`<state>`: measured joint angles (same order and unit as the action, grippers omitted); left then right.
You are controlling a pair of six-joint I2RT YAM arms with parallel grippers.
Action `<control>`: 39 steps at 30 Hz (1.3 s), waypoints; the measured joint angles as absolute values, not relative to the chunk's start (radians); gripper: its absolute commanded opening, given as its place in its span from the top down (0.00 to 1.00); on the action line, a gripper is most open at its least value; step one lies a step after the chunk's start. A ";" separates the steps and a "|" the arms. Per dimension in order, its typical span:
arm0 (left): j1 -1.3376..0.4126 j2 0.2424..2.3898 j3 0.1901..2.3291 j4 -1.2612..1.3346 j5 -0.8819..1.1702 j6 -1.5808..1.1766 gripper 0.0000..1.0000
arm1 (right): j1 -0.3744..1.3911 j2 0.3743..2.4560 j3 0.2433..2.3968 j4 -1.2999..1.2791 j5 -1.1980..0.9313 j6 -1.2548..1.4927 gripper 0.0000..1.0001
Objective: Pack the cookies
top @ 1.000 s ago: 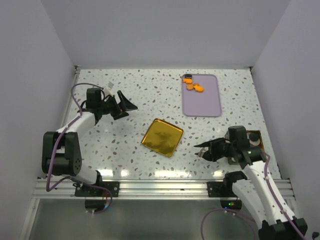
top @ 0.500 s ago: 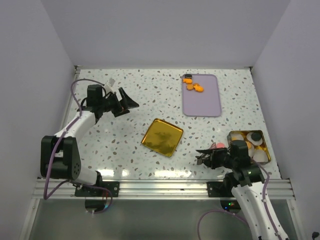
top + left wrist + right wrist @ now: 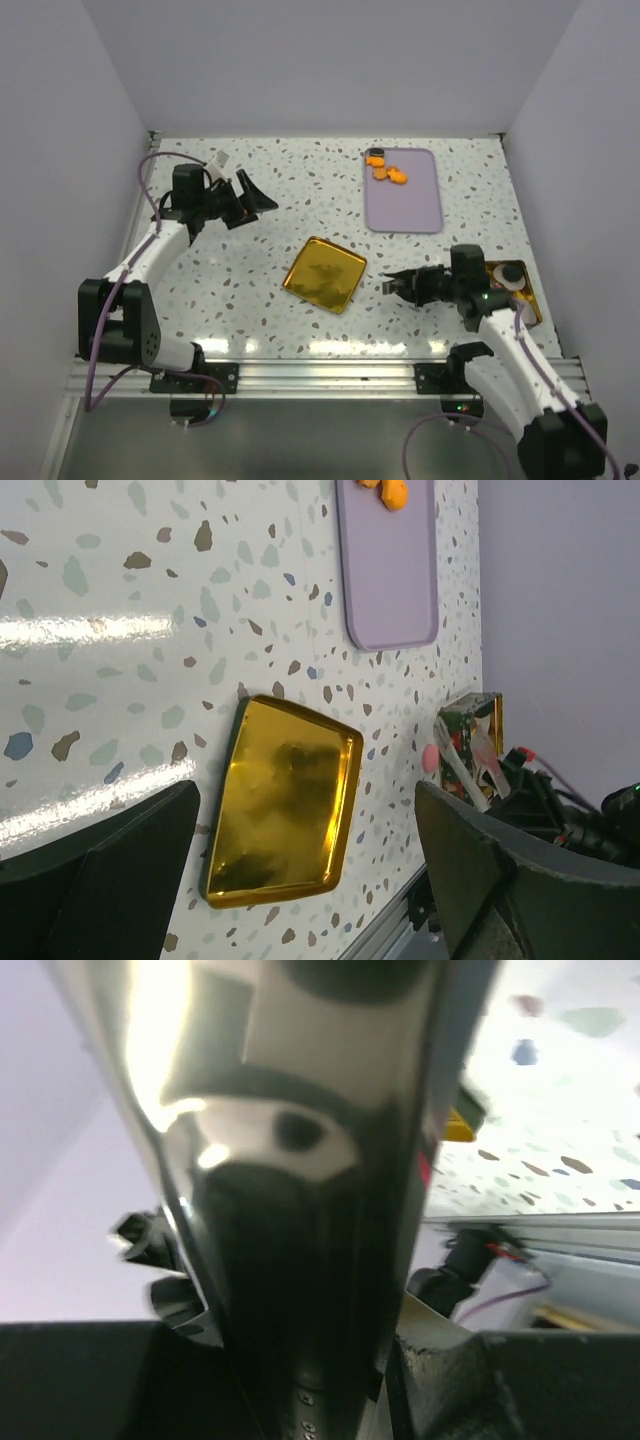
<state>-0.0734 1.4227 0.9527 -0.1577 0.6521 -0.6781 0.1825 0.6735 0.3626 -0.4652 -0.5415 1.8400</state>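
Note:
Several orange cookies point(image 3: 386, 172) and a black one point(image 3: 375, 153) lie at the far end of a purple tray point(image 3: 405, 205); the left wrist view catches an orange cookie point(image 3: 388, 492) at its top edge. A pink cookie point(image 3: 430, 757) lies on the table beside the open tin point(image 3: 528, 300), which holds a black cookie point(image 3: 511, 272). My left gripper point(image 3: 258, 200) point(image 3: 305, 810) hangs open and empty above the table's left. My right gripper point(image 3: 393, 284) points left, just left of the tin. Its jaws look narrow, and its wrist view is blurred and filled by a dark shiny shape.
A square gold tin lid point(image 3: 324, 274) point(image 3: 285, 810) lies upside down at the table's middle. White paper cups point(image 3: 497, 287) sit in the tin. Walls close off the left, back and right sides, and a metal rail point(image 3: 320, 372) runs along the near edge.
My right arm dipped toward the near edge, then swung back up and left of the tin, its jaws narrowing. The left gripper crept slightly farther and stayed open.

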 measured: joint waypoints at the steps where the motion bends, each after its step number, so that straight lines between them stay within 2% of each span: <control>1: -0.073 1.423 0.962 -0.160 0.651 -0.679 0.06 | 0.184 0.792 0.458 -0.492 -0.545 1.773 0.78; 3: -0.073 1.423 0.984 -0.165 0.653 -0.680 0.06 | 0.200 0.999 0.697 -0.578 -0.534 1.606 0.79; 6: -0.073 1.419 1.017 -0.166 0.664 -0.680 0.05 | 0.250 1.189 1.022 -0.601 -0.492 1.407 0.83; 11: -0.074 1.362 1.025 -0.164 0.719 -0.695 0.05 | 0.395 1.387 1.288 -0.508 -0.464 1.256 0.82; 14: -0.075 1.317 1.024 -0.165 0.733 -0.693 0.05 | 0.485 1.567 1.378 -0.439 -0.492 1.214 0.73; 15: -0.075 1.298 1.024 -0.168 0.732 -0.687 0.05 | 0.523 1.671 1.440 -0.439 -0.498 1.185 0.66; 18: -0.073 1.242 1.016 -0.193 0.721 -0.670 0.05 | 0.617 1.939 1.671 -0.537 -0.488 1.088 0.59; 23: -0.064 1.148 0.976 -0.280 0.659 -0.637 0.05 | 0.750 2.234 2.004 -0.773 -0.419 0.943 0.59; 28: -0.054 1.106 0.931 -0.344 0.608 -0.616 0.05 | 0.828 2.309 2.069 -0.926 -0.367 0.864 0.58; 30: -0.052 1.107 0.920 -0.358 0.595 -0.612 0.05 | 0.839 2.323 2.070 -0.958 -0.352 0.846 0.48; 35: -0.052 1.111 0.902 -0.366 0.585 -0.608 0.05 | 0.841 2.341 2.060 -0.994 -0.341 0.809 0.39; 36: -0.052 1.113 0.897 -0.366 0.583 -0.608 0.05 | 0.841 2.341 2.056 -0.993 -0.341 0.803 0.31; 39: -0.052 1.120 0.884 -0.365 0.579 -0.608 0.05 | 0.840 2.341 2.052 -0.992 -0.342 0.785 0.29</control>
<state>-0.0517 1.1202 0.8837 -0.3649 0.5793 -0.6079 0.8402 2.3405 2.0521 -0.9924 -0.3420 0.7853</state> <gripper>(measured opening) 0.947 0.698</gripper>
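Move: The right hand holds the tongs; the bare table beyond the gold tray, where they are taken, lies about 27 cm to its left, 8 cm ahead and 11 cm down. The gold tray is some 15 cm left and 4 cm ahead, the cookie box about 25 cm right and 1 cm back, both roughly 11 cm lower. For the left hand that bare spot is about 9 cm back, 3 cm right and 16 cm below. Still squeezing the tongs, the right hand lifts them nearly 15 cm while reaching forward, swings left over the gold tray, then sinks and draws back to the table just left of the tray, turning well over 60 degrees counter-clockwise. On the way down its fingers open and let go of the tongs. The left hand rises out of the way, then eases back about 5 cm and partly down. ##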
